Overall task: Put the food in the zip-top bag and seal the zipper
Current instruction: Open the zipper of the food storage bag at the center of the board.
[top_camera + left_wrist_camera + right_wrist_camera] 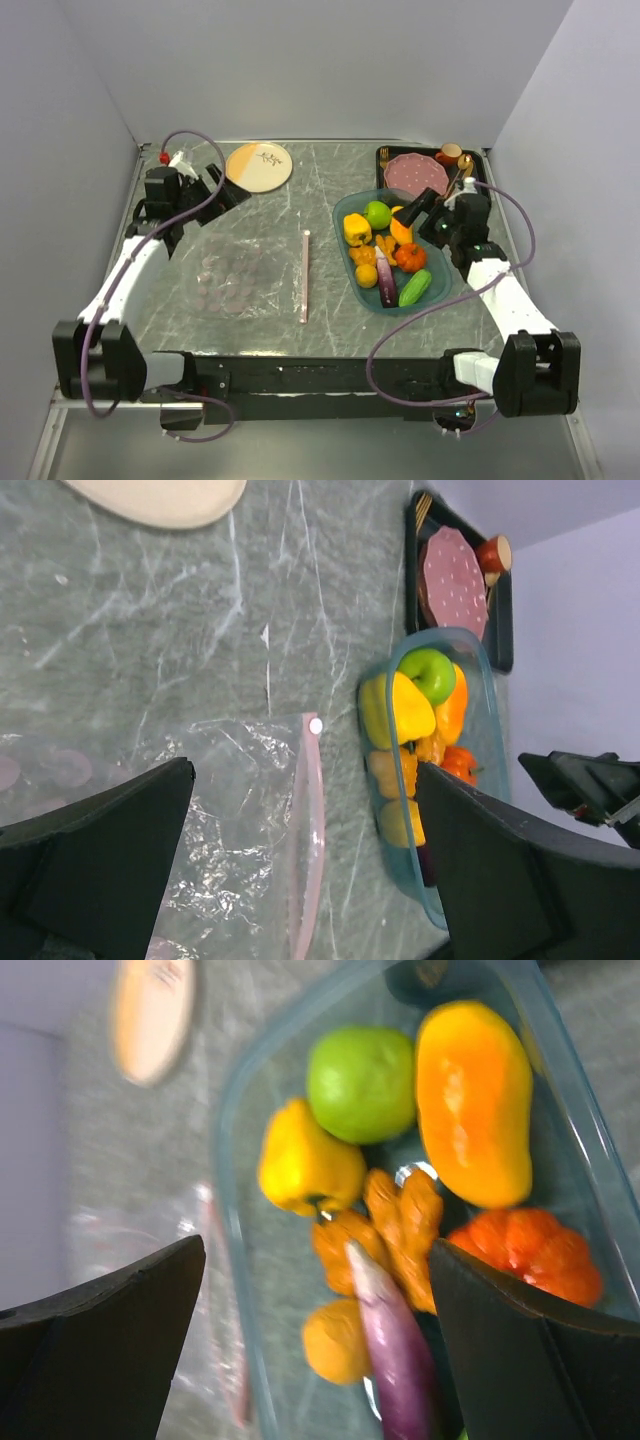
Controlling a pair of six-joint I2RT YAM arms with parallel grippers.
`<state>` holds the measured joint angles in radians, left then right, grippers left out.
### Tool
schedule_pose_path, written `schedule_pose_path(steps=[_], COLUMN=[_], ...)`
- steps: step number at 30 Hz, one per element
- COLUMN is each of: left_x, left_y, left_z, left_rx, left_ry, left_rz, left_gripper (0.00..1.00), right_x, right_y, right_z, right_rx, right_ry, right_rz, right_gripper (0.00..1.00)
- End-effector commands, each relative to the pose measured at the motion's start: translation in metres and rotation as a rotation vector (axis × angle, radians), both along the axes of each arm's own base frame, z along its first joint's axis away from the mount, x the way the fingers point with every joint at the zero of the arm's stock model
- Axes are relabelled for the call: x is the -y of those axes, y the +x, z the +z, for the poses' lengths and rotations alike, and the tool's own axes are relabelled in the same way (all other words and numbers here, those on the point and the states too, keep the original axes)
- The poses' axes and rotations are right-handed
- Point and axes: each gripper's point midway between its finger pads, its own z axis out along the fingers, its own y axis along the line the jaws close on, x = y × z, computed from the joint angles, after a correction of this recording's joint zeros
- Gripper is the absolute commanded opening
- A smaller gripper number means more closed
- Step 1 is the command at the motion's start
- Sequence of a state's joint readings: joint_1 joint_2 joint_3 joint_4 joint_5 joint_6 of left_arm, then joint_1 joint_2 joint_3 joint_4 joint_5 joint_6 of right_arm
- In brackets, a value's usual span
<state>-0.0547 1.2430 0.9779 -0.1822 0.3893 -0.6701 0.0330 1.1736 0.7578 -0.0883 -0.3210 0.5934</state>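
The food lies in a teal oval tray [343,214] at the right: a yellow pepper [357,229], a green apple [377,214], a red-orange tomato [410,257], a purple eggplant [386,283] and a green cucumber [415,288]. My right gripper [428,215] hangs open over the tray's far right side; in its wrist view the eggplant [395,1350] lies below the open gripper [318,1260]. The clear zip-top bag [245,280] lies flat at centre left, its pink zipper [304,275] on the right edge. Behind the bag, my left gripper [222,190] is open and empty, looking down on the zipper [310,820].
A cream plate [259,166] sits at the back centre-left. A black tray [478,160] with a pink plate [416,172] and a small cup [450,153] stands at the back right. Grey walls close in the table on both sides and the back.
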Motion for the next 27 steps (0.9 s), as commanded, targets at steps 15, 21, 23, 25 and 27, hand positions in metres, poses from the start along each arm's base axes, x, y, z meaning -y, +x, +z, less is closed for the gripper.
schedule_pose_path(steps=[15, 21, 23, 25, 27], left_x=[0.011, 0.076, 0.104, 0.111, 0.115], left_y=[-0.048, -0.068, -0.071, -0.075, -0.076], left_z=[-0.065, -0.066, -0.075, -0.1, -0.106], left_rx=[-0.153, -0.126, -0.153, -0.212, -0.239], left_ry=[0.392, 0.339, 0.398, 0.519, 0.578], left_rz=[0.113, -0.029, -0.075, -0.059, -0.056], left_gripper=[0.99, 0.98, 0.98, 0.98, 0.98], right_x=[0.018, 0.009, 0.01, 0.011, 0.011], right_y=[-0.041, -0.04, -0.04, -0.04, -0.042], right_z=[0.033, 0.027, 0.023, 0.015, 0.012], right_rx=[0.07, 0.046, 0.02, -0.015, -0.029], right_ry=[-0.074, -0.038, -0.046, -0.054, -0.063], right_rz=[0.016, 0.034, 0.033, 0.029, 0.039], right_gripper=[1.0, 1.0, 1.0, 1.0, 1.0])
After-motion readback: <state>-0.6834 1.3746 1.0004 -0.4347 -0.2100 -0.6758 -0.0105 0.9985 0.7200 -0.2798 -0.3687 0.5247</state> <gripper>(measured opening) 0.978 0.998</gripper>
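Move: The white slider at the far end of the bag's pink zipper lies about 13 cm to the right of my left hand, 5 cm back and some 20 cm below. The flat bag's middle is 14 cm left of the slider and 10 cm nearer me; the round plate is 13 cm beyond the slider and 10 cm left of it; the yellow pepper is 11 cm right of it, level. From my right hand the slider is roughly 21 cm left, 4 cm back, 14 cm down. With the fingers staying wide open, I first drop my left hand about 4 cm, then sweep it right and back over the bag towards the slider end of the zipper, still sinking, its left side rolling up some 25 degrees and its fingers tipping down. My empty right hand eases back over the food box, bobbing up a little and down again. ##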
